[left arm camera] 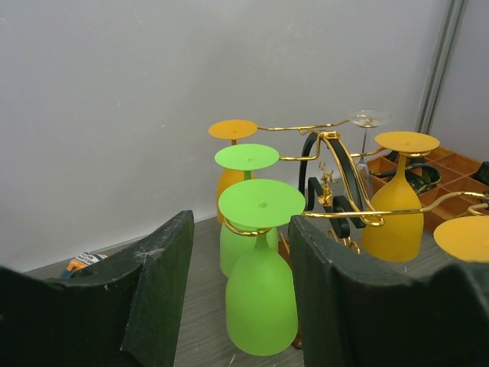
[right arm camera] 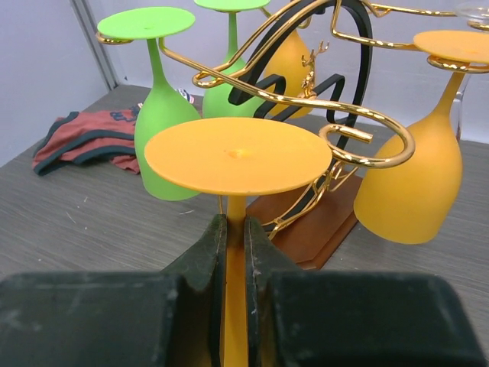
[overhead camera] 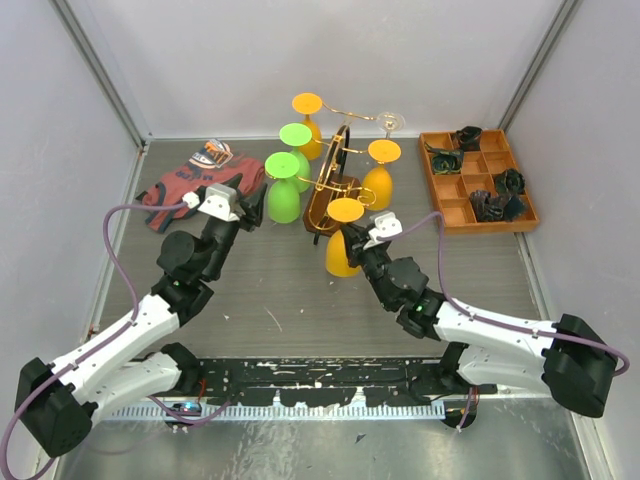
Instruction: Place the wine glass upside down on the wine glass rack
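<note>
My right gripper (right arm camera: 235, 233) is shut on the stem of an orange wine glass (right arm camera: 238, 155), which is upside down with its round foot on top. The foot sits just left of a curled gold arm of the wine glass rack (right arm camera: 368, 145), close to it and about level with it. From above, the held wine glass (overhead camera: 343, 252) is at the near end of the rack (overhead camera: 335, 180), with the right gripper (overhead camera: 366, 240) beside it. My left gripper (left arm camera: 241, 252) stands open, empty, facing a green glass (left arm camera: 260, 298) that hangs upside down on the rack (left arm camera: 340, 176).
Other glasses hang upside down on the rack: a second green one (overhead camera: 297, 150), orange ones (overhead camera: 378, 180), and a clear one (overhead camera: 392, 122). A brown compartment tray (overhead camera: 436, 172) with dark objects lies at the right. A red cloth (overhead camera: 195, 185) lies at the left. Walls enclose the table.
</note>
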### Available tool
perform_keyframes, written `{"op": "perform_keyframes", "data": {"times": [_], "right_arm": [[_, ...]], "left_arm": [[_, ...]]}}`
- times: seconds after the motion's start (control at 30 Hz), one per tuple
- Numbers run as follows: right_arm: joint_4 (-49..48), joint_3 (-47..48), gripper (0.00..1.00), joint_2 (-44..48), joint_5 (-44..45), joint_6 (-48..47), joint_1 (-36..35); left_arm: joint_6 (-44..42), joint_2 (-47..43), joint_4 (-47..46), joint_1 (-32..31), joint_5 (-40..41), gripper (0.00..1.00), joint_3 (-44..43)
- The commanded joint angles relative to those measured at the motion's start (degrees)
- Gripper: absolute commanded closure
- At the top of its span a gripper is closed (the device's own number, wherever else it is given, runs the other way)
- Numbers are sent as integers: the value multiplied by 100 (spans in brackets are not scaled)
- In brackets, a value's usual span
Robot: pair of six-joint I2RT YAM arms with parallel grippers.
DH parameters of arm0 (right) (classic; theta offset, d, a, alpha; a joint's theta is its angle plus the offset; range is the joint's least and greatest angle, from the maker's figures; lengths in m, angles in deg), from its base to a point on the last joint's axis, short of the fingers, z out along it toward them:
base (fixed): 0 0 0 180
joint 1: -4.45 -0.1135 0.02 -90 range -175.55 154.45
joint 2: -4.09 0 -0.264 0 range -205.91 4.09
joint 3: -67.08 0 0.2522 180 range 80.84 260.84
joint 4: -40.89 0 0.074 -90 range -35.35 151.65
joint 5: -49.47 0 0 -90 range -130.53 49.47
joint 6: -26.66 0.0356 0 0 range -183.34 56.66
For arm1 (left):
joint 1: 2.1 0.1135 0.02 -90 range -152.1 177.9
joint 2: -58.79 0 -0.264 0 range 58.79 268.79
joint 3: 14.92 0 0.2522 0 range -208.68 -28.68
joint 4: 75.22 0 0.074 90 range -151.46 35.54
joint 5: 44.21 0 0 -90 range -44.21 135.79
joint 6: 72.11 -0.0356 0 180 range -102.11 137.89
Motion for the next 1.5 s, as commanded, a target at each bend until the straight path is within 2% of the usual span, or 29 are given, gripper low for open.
{"op": "perform_keyframes", "data": {"times": [0.0,0.43,1.0,1.3,1.47], "right_arm": [[-521,369,99,-4,-71,-58,123],[-716,273,99,20,-279,89,553],[-987,547,99,-705,-148,214,1039],[-748,193,99,-81,177,190,1175],[-314,-45,99,562,-66,98,1171]], "left_arm": [[-84,19,-271,30,-4,41,28],[-76,94,-346,66,-23,41,53],[-85,170,-436,159,-40,41,120],[-46,222,-504,183,-66,41,142],[48,225,-527,180,-83,41,142]]}}
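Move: The right hand holds the upside-down orange glass by its stem; the empty ring at the rack's near right end is about 4 cm ahead, 5 cm right and 3 cm above the hand. The hanging orange glass stands some 14 cm ahead and 7 cm right, its middle about 5 cm lower; the near green glass, equally low, is about 12 cm ahead and 12 cm left. From the left hand, that ring is some 2 cm ahead, 23 cm right and 2 cm lower. Keeping its pinch on the orange glass's stem, the right hand carries the glass forward about 5 cm and gradually right, rising a little and sinking again, towards the empty near right ring. It then swings farther right while coming back a centimetre or two and rising as much, turning about 10 degrees clockwise overall, so that the stem comes into the ring with the foot above it. ##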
